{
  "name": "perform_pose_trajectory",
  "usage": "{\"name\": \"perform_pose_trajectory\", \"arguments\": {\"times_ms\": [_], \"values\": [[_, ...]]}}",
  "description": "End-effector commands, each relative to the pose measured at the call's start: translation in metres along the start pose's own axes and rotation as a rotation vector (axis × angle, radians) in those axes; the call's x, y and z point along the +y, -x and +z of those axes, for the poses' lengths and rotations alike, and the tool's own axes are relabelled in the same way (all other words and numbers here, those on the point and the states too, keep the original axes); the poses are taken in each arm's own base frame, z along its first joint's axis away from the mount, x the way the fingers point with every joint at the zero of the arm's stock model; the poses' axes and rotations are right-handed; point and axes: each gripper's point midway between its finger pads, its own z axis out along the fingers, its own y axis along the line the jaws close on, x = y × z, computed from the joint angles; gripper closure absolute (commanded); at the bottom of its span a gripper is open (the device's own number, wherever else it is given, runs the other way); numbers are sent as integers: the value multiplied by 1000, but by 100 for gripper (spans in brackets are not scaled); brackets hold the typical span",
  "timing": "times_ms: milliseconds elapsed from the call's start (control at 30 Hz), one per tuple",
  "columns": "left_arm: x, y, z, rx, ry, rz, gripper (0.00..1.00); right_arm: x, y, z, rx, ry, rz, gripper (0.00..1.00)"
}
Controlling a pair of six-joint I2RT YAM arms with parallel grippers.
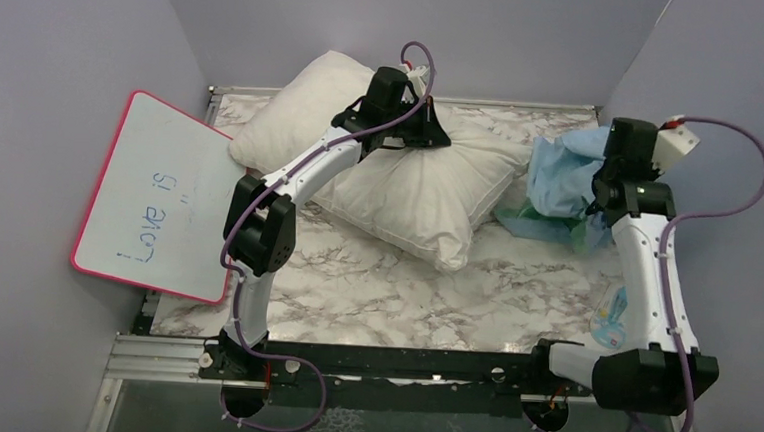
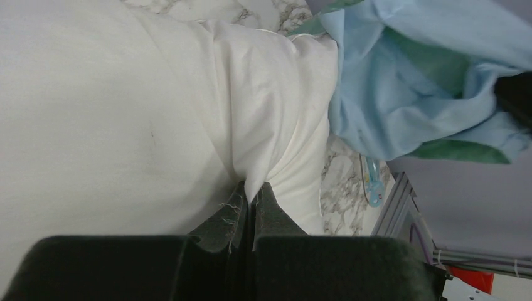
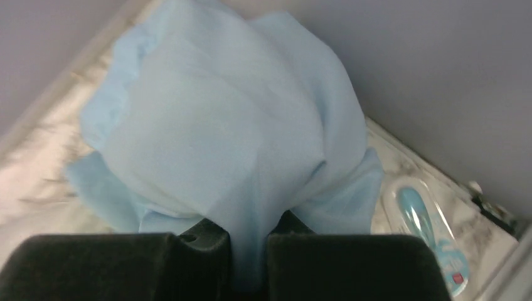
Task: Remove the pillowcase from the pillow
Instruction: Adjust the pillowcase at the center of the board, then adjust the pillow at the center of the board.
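Note:
The cream-white pillow (image 1: 400,177) lies bare across the back middle of the marble table. My left gripper (image 1: 415,128) is shut on a pinch of the pillow (image 2: 188,106) fabric near its back edge. The pillowcase (image 1: 566,177), light blue with teal-green showing at its folds, sits bunched in a heap at the back right, off the pillow. My right gripper (image 1: 600,194) is shut on a fold of the pillowcase (image 3: 232,132), which fills most of the right wrist view. In the left wrist view the pillowcase (image 2: 414,81) hangs just beyond the pillow's end.
A pink-framed whiteboard (image 1: 159,197) leans over the table's left edge. A small blue packaged item (image 1: 610,320) lies by the right arm, also visible as a packet (image 3: 433,235) near the wall. Walls close in on the back and both sides.

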Motion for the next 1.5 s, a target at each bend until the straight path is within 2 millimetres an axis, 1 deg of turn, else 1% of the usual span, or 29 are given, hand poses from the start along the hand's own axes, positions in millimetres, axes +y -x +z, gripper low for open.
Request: {"name": "perform_pose_trajectory", "arguments": {"times_ms": [0,67,133,200,233,300,400,500,567,633,667,733,767,833,867,933,967,1033,1067,1100,1167,1267,1300,1333,1367,1433,1467], "values": [[-15,-9,-13,43,-42,13,100,-45,-79,36,143,-192,-53,95],[-16,-10,-12,47,-48,15,100,-57,-111,45,196,-252,-64,93],[-18,-13,-11,53,-51,18,100,-69,-132,52,221,-310,-92,89],[-19,-13,-10,53,-52,20,100,-80,-144,56,229,-372,-111,88],[-18,-13,-10,53,-52,19,100,-85,-147,55,230,-403,-114,87],[-18,-12,-10,52,-52,18,100,-90,-143,50,230,-438,-106,80],[-19,-12,-9,52,-54,19,100,-76,-129,44,243,-341,-115,61],[-19,-13,-9,55,-54,17,100,-57,-106,27,242,-214,-76,53],[-20,-14,-8,58,-57,17,100,-36,-91,11,240,-52,-66,48],[-23,-15,-6,61,-62,20,100,-9,-83,-8,246,150,-44,39],[-25,-16,-4,65,-68,22,100,8,-81,-19,252,270,-40,37],[-34,-21,1,77,-89,31,100,30,-88,-41,309,443,-22,35],[-40,-23,3,83,-103,38,100,39,-95,-52,356,513,-9,35],[-55,-29,8,97,-134,58,100,52,-113,-66,447,616,22,35],[-63,-34,11,110,-154,72,100,56,-123,-70,483,653,31,35],[-83,-48,14,147,-207,110,100,54,-142,-70,534,661,37,35],[-93,-57,15,169,-228,125,100,50,-148,-68,548,639,36,35],[-103,-67,13,188,-239,139,100,42,-155,-64,559,598,22,34],[-104,-69,12,190,-237,146,91,39,-156,-64,558,584,15,34],[-104,-68,10,186,-231,154,76,36,-156,-64,556,575,11,33],[-105,-62,1,166,-205,193,56,35,-159,-68,562,589,12,30],[-110,-43,-21,116,-146,271,34,41,-166,-79,592,660,28,26],[-108,-36,-31,91,-108,298,28,43,-172,-84,615,688,35,26],[-101,-28,-40,60,-48,328,20,46,-176,-90,638,727,43,25],[-94,-18,-52,21,11,348,14,49,-180,-96,661,766,50,26],[-64,2,-78,-54,160,349,8,53,-187,-105,699,827,61,25],[-48,12,-93,-87,218,322,8,54,-190,-109,710,851,61,25]]}}
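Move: The left hand still pinches the pillow's top; the pillow's middle lies about 15 cm to that hand's left, 4 cm back and 15 cm below, with its near corner some 24 cm back, straight in line, 20 cm lower. The right hand holds the pillowcase up; the table spot for dropping it lies some 31 cm below and 5 cm back. From the right hand, the pillow's right corner is about 8 cm ahead, 12 cm left and 23 cm lower. Down some 18 cm and slightly back, the right hand lowers the bunched pillowcase towards the table's right side, opens to let go, then rises and swings left to the pillow's right edge, wrist turning counter-clockwise and rolling left side up. The left hand, nearly still at first, drags the pinched pillow back and right, then opens and starts to lift off. ##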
